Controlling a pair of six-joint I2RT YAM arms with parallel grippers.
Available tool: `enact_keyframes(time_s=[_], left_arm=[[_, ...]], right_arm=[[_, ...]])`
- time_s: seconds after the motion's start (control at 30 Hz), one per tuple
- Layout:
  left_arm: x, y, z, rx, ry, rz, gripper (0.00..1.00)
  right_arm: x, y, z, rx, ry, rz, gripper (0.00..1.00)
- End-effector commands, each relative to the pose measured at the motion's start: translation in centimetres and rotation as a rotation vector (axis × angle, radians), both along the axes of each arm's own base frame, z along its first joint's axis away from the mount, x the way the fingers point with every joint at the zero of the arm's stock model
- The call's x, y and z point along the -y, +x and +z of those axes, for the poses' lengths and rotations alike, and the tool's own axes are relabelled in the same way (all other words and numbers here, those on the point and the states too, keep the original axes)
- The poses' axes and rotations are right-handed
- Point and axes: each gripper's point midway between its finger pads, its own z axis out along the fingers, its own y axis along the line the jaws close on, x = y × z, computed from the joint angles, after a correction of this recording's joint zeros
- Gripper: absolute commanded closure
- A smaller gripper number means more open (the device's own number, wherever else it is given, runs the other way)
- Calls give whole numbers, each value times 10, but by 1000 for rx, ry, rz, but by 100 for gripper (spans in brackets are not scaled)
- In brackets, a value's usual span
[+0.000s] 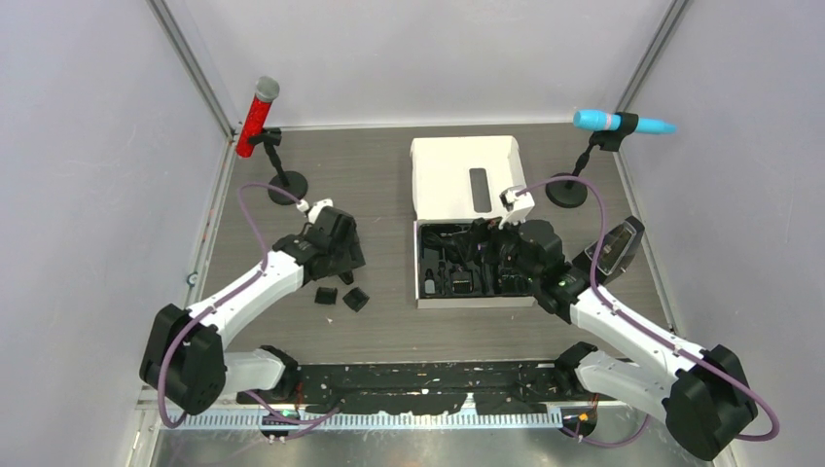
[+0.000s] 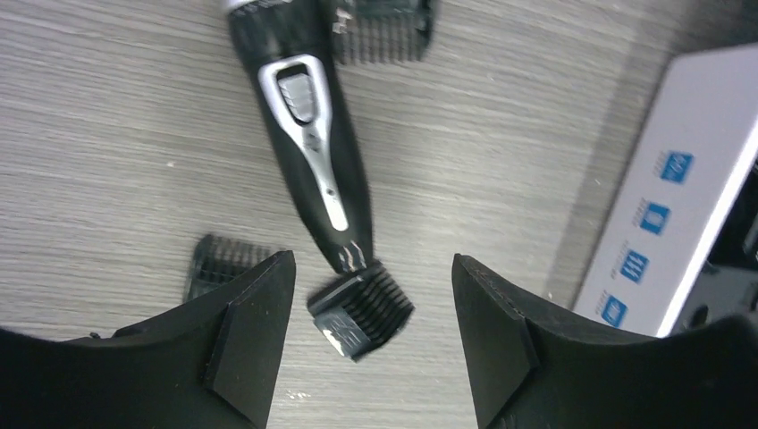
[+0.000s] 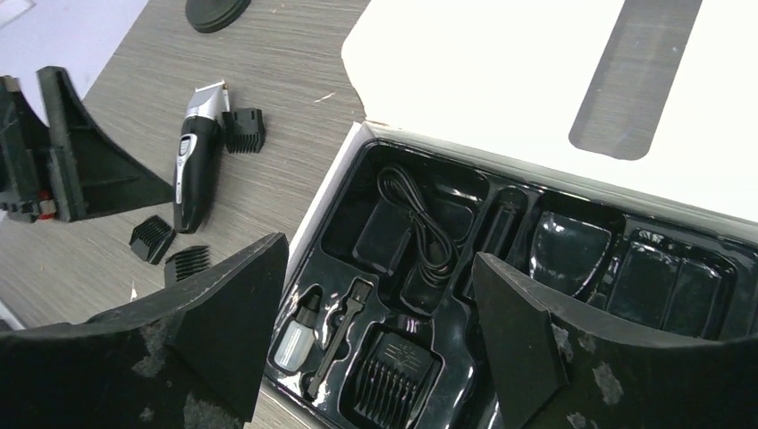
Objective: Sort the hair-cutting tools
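In the left wrist view the black-and-silver hair clipper lies on the wooden table. A small black comb attachment lies at its near end, between the spread fingers of my open left gripper, touching neither finger. A second comb lies at the left, a third by the clipper's head. My right gripper hangs open over the box's black tray, above a comb attachment seated in a slot. From above, the left gripper hovers left of the box and the right gripper over the tray.
The white box lid lies open behind the tray, which also holds an oil bottle, a brush and a coiled cable. A red microphone stands back left and a blue microphone back right, each on a round base.
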Motion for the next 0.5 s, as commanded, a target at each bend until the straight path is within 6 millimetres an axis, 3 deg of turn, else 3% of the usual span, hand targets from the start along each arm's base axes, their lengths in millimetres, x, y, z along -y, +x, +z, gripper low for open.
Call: enact_keyframes(time_s=[0.0, 0.47], left_arm=[[-24, 7, -14, -25, 38, 93, 32], [-28, 24, -50, -146, 101, 131, 31]], right_arm=[[-10, 2, 25, 81, 57, 40, 14], [-17, 1, 18, 65, 63, 75, 14]])
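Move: The hair clipper lies with its middle about 6 cm ahead of the left gripper, 4 cm to its left and 7 cm below. Of two black combs by the clipper's tail, one lies some 4 cm back and 1 cm right of the gripper, the other 3 cm back and 6 cm left; a third, beside the clipper's head, lies about 11 cm ahead and 1 cm left. From the idle right gripper the clipper is roughly 32 cm left, 3 cm ahead and 16 cm below. Bring the left gripper down about 6 cm onto the tail half of the clipper, first swinging it some 3 cm to the left, then sinking nearly straight. Tip the fingers about 10 degrees steeper on the way, with a slight counter-clockwise turn, and keep them open so they come down astride the clipper, the right finger close against its edge. ##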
